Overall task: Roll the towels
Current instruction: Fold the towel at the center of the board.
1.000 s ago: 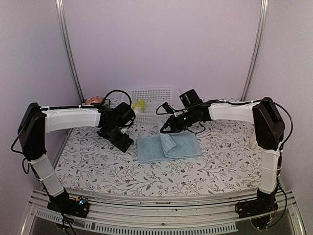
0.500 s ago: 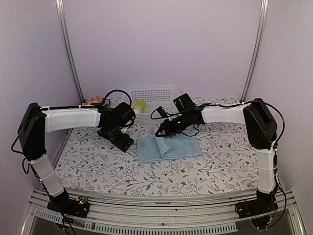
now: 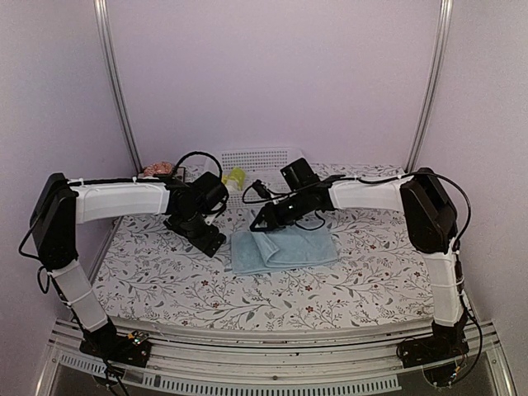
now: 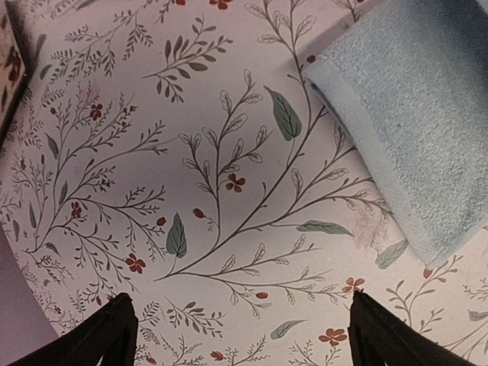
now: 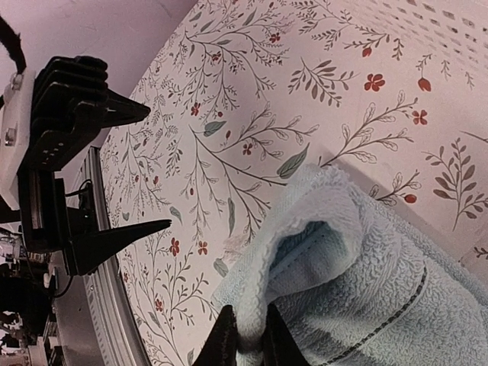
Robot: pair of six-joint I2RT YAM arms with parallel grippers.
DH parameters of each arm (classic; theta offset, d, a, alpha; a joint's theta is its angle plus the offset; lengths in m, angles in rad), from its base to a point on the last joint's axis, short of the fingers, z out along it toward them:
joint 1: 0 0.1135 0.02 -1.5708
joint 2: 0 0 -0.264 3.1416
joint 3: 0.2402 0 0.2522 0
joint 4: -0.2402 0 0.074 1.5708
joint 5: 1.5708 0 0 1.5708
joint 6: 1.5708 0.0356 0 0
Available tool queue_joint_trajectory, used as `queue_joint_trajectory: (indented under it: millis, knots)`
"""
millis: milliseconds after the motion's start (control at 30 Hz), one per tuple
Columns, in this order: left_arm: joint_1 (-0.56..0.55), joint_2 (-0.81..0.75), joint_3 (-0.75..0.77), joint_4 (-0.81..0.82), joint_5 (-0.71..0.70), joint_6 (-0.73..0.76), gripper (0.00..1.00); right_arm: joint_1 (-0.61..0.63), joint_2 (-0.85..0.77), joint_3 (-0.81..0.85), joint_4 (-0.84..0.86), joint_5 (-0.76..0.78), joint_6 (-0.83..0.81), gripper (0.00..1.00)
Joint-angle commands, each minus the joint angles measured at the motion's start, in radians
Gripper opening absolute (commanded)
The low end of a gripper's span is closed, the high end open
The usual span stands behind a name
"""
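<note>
The pale blue towel [image 3: 290, 247] lies on the floral mat, its left part folded over into a loose loop. My right gripper [image 3: 258, 224] is shut on that lifted fold; in the right wrist view the two fingertips [image 5: 250, 339] pinch the towel's [image 5: 366, 267] thick edge. Just left of the towel, my left gripper [image 3: 206, 241] hovers low over the mat, open and with nothing in it [image 4: 240, 335]. The towel's corner [image 4: 412, 130] shows at the upper right of the left wrist view. A yellow-green towel [image 3: 237, 176] sits at the white basket's left end.
The white perforated basket [image 3: 264, 161] stands at the back centre against the wall. A small pinkish object [image 3: 157, 170] lies at the back left. The floral mat [image 3: 165, 280] covers the table up to the metal rail at the near edge.
My right gripper has moved left, drawing the blue towel's fold further over towards the towel's left edge. The left arm has stayed still and open.
</note>
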Motion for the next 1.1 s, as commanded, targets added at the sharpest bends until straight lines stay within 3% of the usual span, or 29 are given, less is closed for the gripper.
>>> queue_joint_trajectory:
  millis: [0,500,700,900,1067]
  knots:
    - [0.004,-0.024,-0.010,0.014,0.011,0.005,0.97,0.022,0.033,0.032,-0.013,-0.019,-0.014,0.13]
    - [0.002,-0.017,0.000,0.014,0.013,0.008,0.97,0.033,0.052,0.044,-0.029,-0.022,-0.023,0.18]
    - [-0.002,-0.031,-0.004,0.002,0.002,-0.002,0.97,0.034,0.041,0.048,-0.036,-0.029,-0.031,0.36]
    - [-0.016,-0.045,0.028,-0.001,0.036,-0.016,0.97,-0.015,-0.057,-0.036,-0.047,-0.021,-0.060,0.41]
    - [-0.048,-0.028,0.120,0.032,0.163,-0.019,0.96,-0.109,-0.192,-0.174,-0.057,0.016,-0.082,0.41]
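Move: My right hand already pinches the towel's loose end near its far side. The middle of the bottom layer's left edge lies about 5 cm to the left, 5 cm back and 3 cm below; the folded towel's middle lies roughly 6 cm to the hand's right and 4 cm back. The white basket stands some 16 cm straight ahead of that hand. From my open left hand, that left edge is about 9 cm to the right, level fore and aft, and slightly below. With my right hand I lower the pinched end about 2 cm, easing it back and slightly left towards the lower layer's left edge. There I hold nearly still while the fingers open partway and let go, then I draw the hand some 3.5 cm to the right, low over the towel. Right at the end my open left hand starts up and right towards the towel, about 2 cm. ##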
